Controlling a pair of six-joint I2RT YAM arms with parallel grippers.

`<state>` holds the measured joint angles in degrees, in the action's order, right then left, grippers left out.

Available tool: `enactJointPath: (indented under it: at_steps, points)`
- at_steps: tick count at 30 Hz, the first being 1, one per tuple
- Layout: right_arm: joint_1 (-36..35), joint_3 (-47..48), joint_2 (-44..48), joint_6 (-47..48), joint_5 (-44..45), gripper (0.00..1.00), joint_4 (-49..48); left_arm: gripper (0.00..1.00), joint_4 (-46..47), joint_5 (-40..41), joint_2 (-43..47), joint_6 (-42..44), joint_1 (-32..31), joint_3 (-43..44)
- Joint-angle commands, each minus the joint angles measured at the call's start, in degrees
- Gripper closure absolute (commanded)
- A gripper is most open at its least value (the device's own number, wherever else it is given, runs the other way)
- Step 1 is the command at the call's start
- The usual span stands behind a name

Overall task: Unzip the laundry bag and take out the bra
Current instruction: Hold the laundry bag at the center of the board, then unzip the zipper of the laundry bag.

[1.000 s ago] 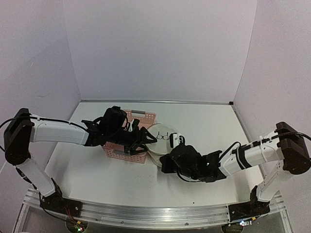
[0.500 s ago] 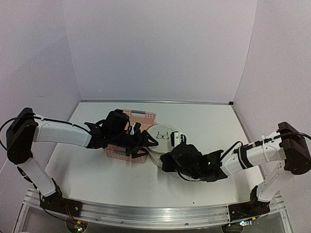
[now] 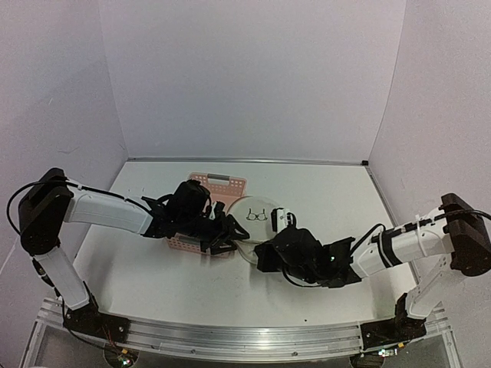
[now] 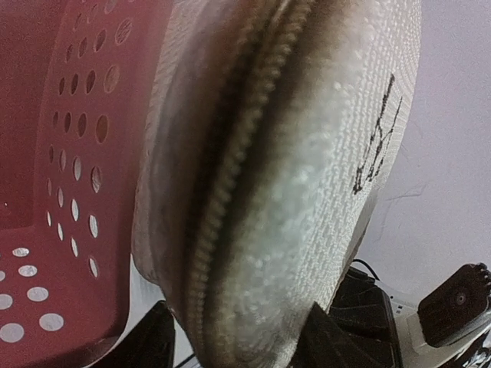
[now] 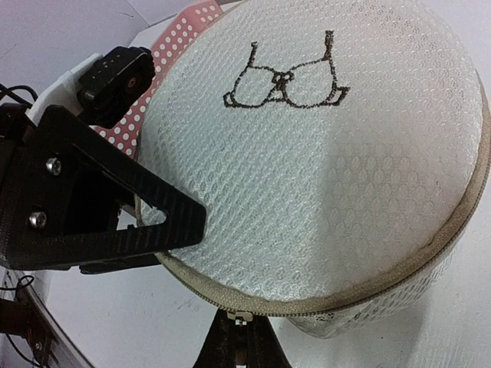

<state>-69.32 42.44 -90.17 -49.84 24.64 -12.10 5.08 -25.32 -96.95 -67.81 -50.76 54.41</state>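
The laundry bag (image 3: 257,218) is a white mesh disc leaning on the pink basket, its bra drawing (image 5: 288,80) facing up. My left gripper (image 3: 232,236) straddles the bag's left rim. In the left wrist view the zipped edge (image 4: 230,176) runs between its fingers (image 4: 337,337), which are still closing around it. One left finger (image 5: 153,222) lies on the top face in the right wrist view. My right gripper (image 5: 239,341) is shut on the zipper pull (image 5: 244,315) at the near rim. The zip looks closed. The bra is hidden.
The pink slotted basket (image 3: 219,184) stands just left of and behind the bag, and its wall (image 4: 61,153) fills the left of the left wrist view. The white table (image 3: 330,199) meets walls at the back and both sides.
My left arm has lowered a little, and its jaws have narrowed onto the bag's rim. The right arm and its grip on the pull have not moved.
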Motion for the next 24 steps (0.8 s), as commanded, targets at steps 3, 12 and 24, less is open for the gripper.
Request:
enactJointPath:
  at_steps: [3,12,24]
  points:
    - [-0.20,-1.28,2.89,-0.60,0.25,1.00,-2.61,0.62,2.86,0.69,-0.99,0.57,-0.31,5.71]
    - [-0.16,-4.29,5.37,-0.37,-0.05,1.00,-3.02,1.00,2.94,-0.27,-1.62,1.55,-0.39,8.59]
    - [2.68,-15.36,19.61,6.00,7.77,1.00,3.76,1.00,1.54,-5.60,-3.11,8.64,-0.39,12.16]
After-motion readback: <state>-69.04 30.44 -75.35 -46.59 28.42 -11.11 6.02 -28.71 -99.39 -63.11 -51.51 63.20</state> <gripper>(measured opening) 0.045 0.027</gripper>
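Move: The rim of the laundry bag's lid already runs between the left hand's part-open fingers; the lid's middle is about 5 cm ahead and 3 cm to the right, near finger height. The basket's middle lies some 5 cm ahead, 10 cm to the left and 8 cm below. The right hand already pinches the zipper pull at the near rim, with the lid's middle about 7 cm ahead of it and 2 cm left. The left fingers shut on the rim of the lid and pinch it while the hand climbs about 5 cm and heads right, away from the basket, its wrist tilting slightly. The right hand keeps its pinch on the zipper pull, eases right and a little down, then speeds up rightward for about 6 cm in all, drawing farther from the left hand. ##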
